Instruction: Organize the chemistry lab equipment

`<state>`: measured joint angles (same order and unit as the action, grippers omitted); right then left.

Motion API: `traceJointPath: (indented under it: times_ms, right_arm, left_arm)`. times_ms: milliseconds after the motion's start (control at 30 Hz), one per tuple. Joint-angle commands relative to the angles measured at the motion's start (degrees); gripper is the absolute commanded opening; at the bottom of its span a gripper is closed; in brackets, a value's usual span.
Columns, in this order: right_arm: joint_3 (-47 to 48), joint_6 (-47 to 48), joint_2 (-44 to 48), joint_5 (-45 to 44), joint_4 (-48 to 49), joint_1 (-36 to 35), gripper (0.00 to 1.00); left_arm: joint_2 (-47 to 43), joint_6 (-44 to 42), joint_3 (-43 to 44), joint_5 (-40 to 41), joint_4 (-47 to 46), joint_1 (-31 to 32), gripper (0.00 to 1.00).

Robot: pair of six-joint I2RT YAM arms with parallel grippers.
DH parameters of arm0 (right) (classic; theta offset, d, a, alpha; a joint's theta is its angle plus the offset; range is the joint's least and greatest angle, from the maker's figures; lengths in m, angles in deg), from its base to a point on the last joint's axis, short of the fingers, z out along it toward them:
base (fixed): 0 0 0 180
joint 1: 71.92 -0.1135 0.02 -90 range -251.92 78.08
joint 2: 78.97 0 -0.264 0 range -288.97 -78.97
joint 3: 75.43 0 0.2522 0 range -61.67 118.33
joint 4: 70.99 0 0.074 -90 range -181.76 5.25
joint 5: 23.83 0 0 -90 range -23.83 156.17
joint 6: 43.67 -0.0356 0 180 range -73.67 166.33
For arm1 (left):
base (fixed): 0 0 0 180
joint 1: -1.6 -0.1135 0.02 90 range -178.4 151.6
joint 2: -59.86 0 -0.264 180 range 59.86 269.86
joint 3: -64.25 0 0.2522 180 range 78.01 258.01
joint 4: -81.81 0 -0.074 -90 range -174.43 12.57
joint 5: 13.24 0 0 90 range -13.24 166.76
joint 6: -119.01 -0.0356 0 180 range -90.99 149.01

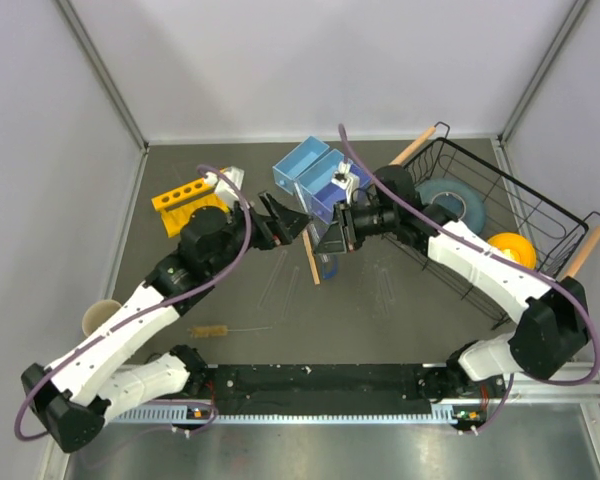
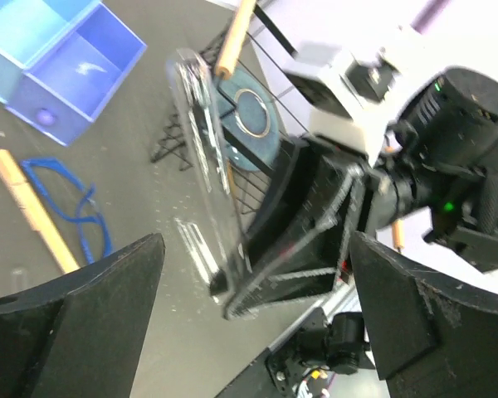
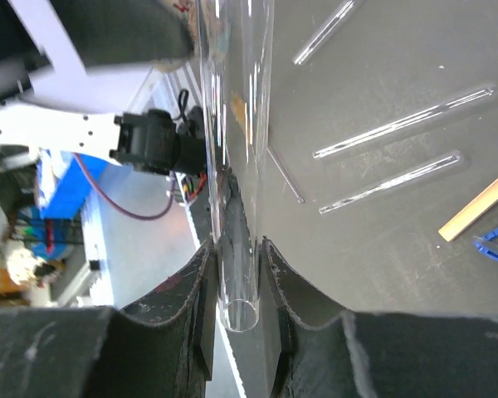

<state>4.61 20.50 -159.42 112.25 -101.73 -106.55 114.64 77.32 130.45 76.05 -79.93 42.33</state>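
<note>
My right gripper (image 3: 236, 249) is shut on a clear glass tube (image 3: 236, 166), its open mouth toward the wrist camera. The left wrist view shows the same tube (image 2: 201, 133) sticking up from the right gripper's black fingers (image 2: 303, 215). My left gripper (image 2: 257, 249) stands open, its jaws wide on either side of that tube and touching nothing. The two grippers meet above the table's middle (image 1: 315, 225). Five more glass tubes (image 3: 398, 124) lie on the table. A flat wooden stick (image 1: 310, 262) lies beside blue-framed safety glasses (image 2: 66, 207). The bristle brush (image 1: 220, 328) lies near the front.
A yellow tube rack (image 1: 185, 200) stands back left, blue boxes (image 1: 310, 172) at the back centre. A black wire basket (image 1: 500, 205) at the right holds a grey-blue plate (image 1: 450, 200) and a yellow bowl (image 1: 510, 248). A cup (image 1: 102, 318) sits at the left edge.
</note>
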Motion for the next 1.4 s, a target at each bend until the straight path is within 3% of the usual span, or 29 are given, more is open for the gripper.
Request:
traceJointPath:
  times_ms: [0, 167, 300, 467, 633, 933, 1200, 1367]
  right_arm:
    - [-0.1, 10.2, 4.1, -1.4, -2.2, -3.6, 0.13]
    - [0.0, 16.8, 4.8, -1.3, -5.1, -6.5, 0.13]
    - [1.0, 21.2, 4.2, -2.9, -8.0, -9.7, 0.14]
    - [2.2, 24.9, 3.5, -3.7, -10.0, -11.5, 0.14]
    - [2.8, 25.6, 3.4, -4.4, -11.1, -11.7, 0.15]
    - [2.4, 28.3, 3.9, -4.8, -11.9, -11.7, 0.15]
    - [2.4, 28.5, 3.7, -4.5, -11.9, -11.9, 0.15]
    - [2.5, 28.9, 3.6, -4.6, -12.2, -12.4, 0.15]
  left_arm:
    - [-2.8, -4.4, 4.9, -8.4, 9.9, -6.9, 0.99]
    - [-1.1, -2.5, 5.9, -32.9, 13.8, -19.3, 0.99]
    - [0.4, -1.9, 6.6, -42.1, 10.9, -19.7, 0.99]
    - [1.9, -2.8, 7.5, -44.3, 12.2, -20.0, 0.95]
    - [3.0, -3.7, 7.8, -45.5, 13.6, -20.3, 0.78]
    - [4.6, -7.5, 9.9, -45.3, 19.8, -20.6, 0.61]
    - [5.2, -9.9, 10.4, -44.4, 22.5, -20.5, 0.38]
    - [5.9, -9.8, 10.8, -45.0, 22.5, -20.6, 0.32]
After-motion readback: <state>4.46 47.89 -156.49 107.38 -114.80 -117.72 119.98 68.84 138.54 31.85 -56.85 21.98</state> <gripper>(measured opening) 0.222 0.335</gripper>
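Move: The left hand, open and empty, has the test tube's middle roughly 2 cm ahead, 4 cm to its right and 4 cm below; the wooden stick lies about 6 cm ahead and 3 cm right, the blue goggles 7 cm ahead and 7 cm right, both some 31 cm below. The right hand already grips one end of the tube, whose middle is about 5 cm ahead, 1 cm left and 4 cm above its fingers. The right fingers keep their pinch on the test tube's lower end, drawing it some 6 cm back and 3 cm down while turning counter-clockwise and tilting it up. The left hand swings about 5 cm left, then comes back and a little right, sinks and turns clockwise some 25 degrees with fingers tipping down, and closes most of the way around the free end. ##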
